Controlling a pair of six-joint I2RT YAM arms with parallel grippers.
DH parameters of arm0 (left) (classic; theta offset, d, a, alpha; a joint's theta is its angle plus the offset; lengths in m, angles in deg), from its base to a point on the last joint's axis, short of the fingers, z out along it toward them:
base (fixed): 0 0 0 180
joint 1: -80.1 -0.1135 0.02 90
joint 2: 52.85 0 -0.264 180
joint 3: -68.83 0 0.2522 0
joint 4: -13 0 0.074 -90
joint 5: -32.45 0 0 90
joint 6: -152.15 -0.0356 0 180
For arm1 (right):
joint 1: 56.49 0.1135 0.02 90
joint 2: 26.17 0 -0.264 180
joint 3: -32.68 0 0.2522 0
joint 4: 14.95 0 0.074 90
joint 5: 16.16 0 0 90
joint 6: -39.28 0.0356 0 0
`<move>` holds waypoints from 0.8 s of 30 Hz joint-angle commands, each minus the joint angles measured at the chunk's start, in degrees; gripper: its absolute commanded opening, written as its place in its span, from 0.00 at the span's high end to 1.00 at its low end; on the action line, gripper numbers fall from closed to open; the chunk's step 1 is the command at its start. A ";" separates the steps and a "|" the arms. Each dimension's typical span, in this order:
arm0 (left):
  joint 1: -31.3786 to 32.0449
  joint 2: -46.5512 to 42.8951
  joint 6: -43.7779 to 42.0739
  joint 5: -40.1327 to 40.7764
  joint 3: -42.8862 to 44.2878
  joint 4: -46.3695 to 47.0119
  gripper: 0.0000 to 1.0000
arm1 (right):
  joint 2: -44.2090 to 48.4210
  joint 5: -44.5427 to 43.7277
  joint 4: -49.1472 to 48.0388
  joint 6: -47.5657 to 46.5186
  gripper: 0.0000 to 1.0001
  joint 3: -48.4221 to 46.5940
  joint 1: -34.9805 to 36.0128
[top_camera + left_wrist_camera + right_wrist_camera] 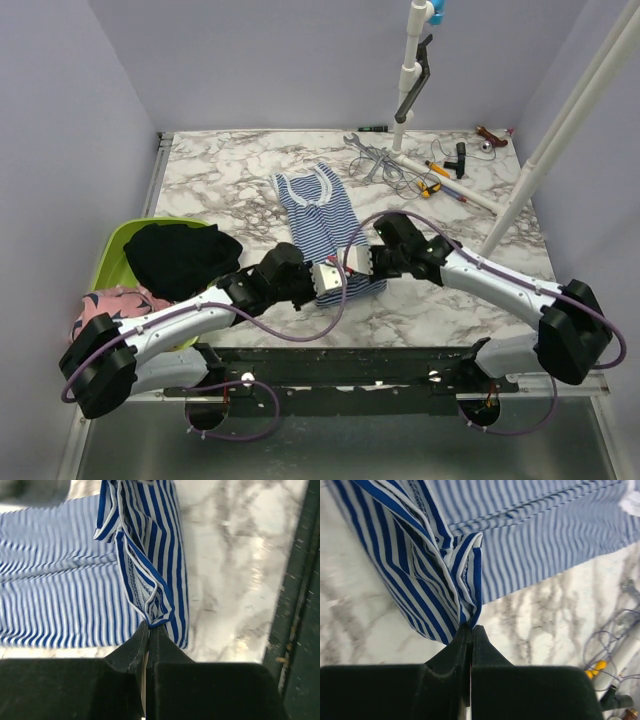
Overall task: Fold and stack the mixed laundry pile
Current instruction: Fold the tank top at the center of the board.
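The navy-and-white striped garment [325, 220] lies lengthwise on the marble table, neck end far. My left gripper [318, 278] is shut on its near left corner, the hem bunched at the fingertips [150, 626]. My right gripper [368, 262] is shut on the near right corner, the striped cloth [445, 580] pinched and lifted into folds. The black garment [180, 255] lies heaped over the lime green basin [112, 250]. The pink shark-print garment [105, 305] hangs at the basin's near left, partly behind my left arm.
Wrenches, screwdrivers, cables and a white pipe [440, 175] lie at the far right of the table. A white pole [560, 130] slants up on the right. A white post with a black handle [412, 80] stands at the far middle. The table's near edge [400, 345] runs on the near side of both grippers.
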 commanded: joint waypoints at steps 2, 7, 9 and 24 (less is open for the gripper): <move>-6.46 -0.02 10.34 8.03 2.56 7.50 1.00 | -8.74 0.36 -11.37 -3.02 0.99 -8.01 -1.60; -12.81 2.54 12.70 11.82 4.89 10.88 1.00 | -16.40 1.34 -18.06 -4.14 0.99 -12.01 -3.35; -15.16 4.89 13.56 11.71 6.69 11.03 1.00 | -19.51 0.80 -19.79 -4.53 0.99 -13.86 -4.39; -24.38 20.96 19.46 10.66 21.78 0.88 1.00 | -30.34 2.15 -28.54 -5.59 1.00 -20.00 -7.38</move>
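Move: The hem I already hold in both hands is going to the collar end of the tank top, which lies about 21 cm ahead of my left hand, 5 cm to its left and 8 cm lower. From my right hand that collar is some 18 cm ahead, 11 cm left and 7 cm down. The cable tangle lies about 21 cm ahead and 8 cm right of my right hand. The black garment sits some 32 cm left and 5 cm ahead of my left. Keeping both grippers shut on the hem, I sweep it forward and somewhat left over the tank top's body towards the collar, my left hand going about 19 cm and still climbing slightly, while my right slows after some 16 cm and sinks a little at the end. My left wrist swings about 40 degrees counter-clockwise as it goes; my right tilts its fingers further forward. ##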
